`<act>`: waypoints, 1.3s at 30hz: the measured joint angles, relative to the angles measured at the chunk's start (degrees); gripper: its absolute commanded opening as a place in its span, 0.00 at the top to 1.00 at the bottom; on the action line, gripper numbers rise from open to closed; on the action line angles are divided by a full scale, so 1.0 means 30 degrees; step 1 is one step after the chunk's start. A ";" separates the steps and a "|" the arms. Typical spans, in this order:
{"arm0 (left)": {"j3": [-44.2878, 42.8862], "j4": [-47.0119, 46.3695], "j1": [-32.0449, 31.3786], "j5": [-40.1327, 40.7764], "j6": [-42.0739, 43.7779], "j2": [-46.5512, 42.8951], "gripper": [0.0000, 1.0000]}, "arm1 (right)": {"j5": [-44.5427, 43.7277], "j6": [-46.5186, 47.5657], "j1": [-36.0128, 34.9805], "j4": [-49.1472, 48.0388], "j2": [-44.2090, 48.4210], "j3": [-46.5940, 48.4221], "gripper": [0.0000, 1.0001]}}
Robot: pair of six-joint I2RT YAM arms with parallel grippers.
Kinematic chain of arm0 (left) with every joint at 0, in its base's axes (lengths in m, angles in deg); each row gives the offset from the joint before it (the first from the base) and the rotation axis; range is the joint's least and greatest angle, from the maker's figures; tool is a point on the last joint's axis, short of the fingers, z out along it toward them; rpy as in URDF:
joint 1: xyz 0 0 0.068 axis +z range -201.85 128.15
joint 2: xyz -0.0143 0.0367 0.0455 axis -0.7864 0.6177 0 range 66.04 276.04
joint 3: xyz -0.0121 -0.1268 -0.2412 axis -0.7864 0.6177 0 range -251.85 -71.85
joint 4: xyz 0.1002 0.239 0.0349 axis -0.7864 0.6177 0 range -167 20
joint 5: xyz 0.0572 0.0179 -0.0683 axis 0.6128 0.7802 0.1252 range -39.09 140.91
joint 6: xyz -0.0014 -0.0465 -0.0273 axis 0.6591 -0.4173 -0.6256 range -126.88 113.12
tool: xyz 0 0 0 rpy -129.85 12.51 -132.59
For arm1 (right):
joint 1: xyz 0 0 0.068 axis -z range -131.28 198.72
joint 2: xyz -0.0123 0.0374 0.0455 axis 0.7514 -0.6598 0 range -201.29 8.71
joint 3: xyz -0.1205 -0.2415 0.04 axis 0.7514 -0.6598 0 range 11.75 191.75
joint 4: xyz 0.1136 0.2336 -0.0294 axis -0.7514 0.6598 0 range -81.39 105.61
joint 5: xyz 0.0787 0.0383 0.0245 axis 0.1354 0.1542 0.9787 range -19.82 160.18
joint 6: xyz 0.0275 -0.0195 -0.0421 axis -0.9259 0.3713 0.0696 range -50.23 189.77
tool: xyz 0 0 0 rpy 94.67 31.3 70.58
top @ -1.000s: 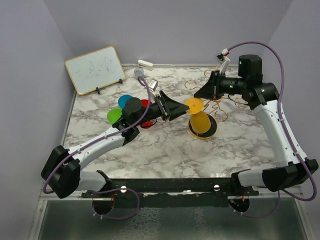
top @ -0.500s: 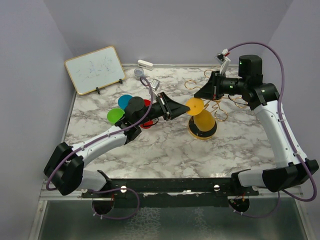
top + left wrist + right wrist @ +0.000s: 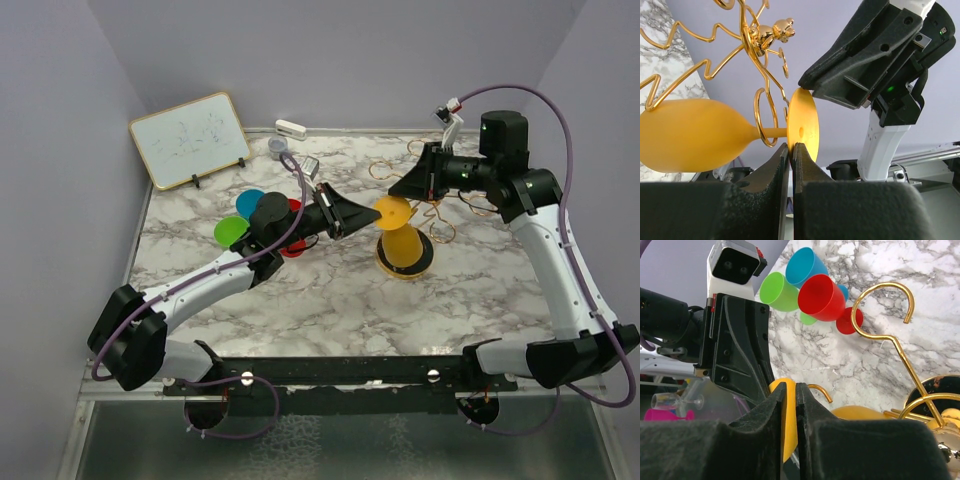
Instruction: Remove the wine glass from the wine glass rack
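Observation:
A yellow wine glass (image 3: pixel 402 245) hangs upside down in a loop of the gold wine glass rack (image 3: pixel 437 214), its foot disc (image 3: pixel 388 211) uppermost. The rack's black base (image 3: pixel 424 262) sits under the bowl. My left gripper (image 3: pixel 372 213) reaches in from the left and is shut on the lower rim of the foot (image 3: pixel 804 127); the bowl (image 3: pixel 690 132) lies to the left of its jaws (image 3: pixel 791 146). My right gripper (image 3: pixel 398 192) comes from the right and is just opening around the opposite rim of the same foot (image 3: pixel 790 385).
Blue (image 3: pixel 250 200), green (image 3: pixel 229 231) and red (image 3: pixel 293 207) cups cluster left of the rack, under my left arm. A whiteboard (image 3: pixel 190 138) leans at the back left, and a small white object (image 3: pixel 291 128) lies by the back wall. Free rack hooks (image 3: pixel 890 340) spread right of the glass.
My left gripper has closed on the glass's foot after standing open a second ago. The right gripper keeps its place on the foot. The glass stays hanging on the rack.

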 measured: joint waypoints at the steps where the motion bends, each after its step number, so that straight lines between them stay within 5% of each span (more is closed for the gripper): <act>1: -0.0022 0.0022 -0.0007 0.0036 0.0007 0.0000 1.00 | -0.0044 0.0000 0.0000 0.0000 0.0044 0.0000 0.77; 8: -0.1450 0.1727 -0.0022 0.0386 0.0780 0.0000 1.00 | -0.1588 -0.0226 -0.0007 -0.0175 0.0364 0.0357 0.71; 20: -0.7359 0.9530 0.0029 0.2710 0.5843 0.0736 1.00 | -0.4619 -0.0918 -0.0007 -0.1428 0.2827 0.1668 0.69; 39: -0.7832 1.0236 0.0022 0.3002 0.6266 0.2266 1.00 | -0.5129 -0.1370 -0.0007 -0.1916 0.3315 0.0998 0.69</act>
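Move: The left hand already grips the near-left rim of the yellow wine glass's foot. The glass hangs bowl-down, its middle about 5 cm to the right and 8 cm below that hand. The hook around the stem is some 3 cm right and 3 cm below; the rack's gold top figure is roughly 6 cm ahead, 7 cm right and a little lower, with the rack base some 32 cm below, 4 cm ahead and 8 cm right. From the right hand, at the foot's far side, the glass's middle lies about 3 cm back, 1 cm right and 8 cm down. Upward first, about 5 cm, then forward as it sinks back most of the way, the left hand carries the glass by its foot towards the rack's centre, ending some 6 cm farther out and rolled nearly 20 degrees, its left side rising. The right fingers open and come free of the foot; that hand rises well clear and shifts a little right, tipping up and turning clockwise. ##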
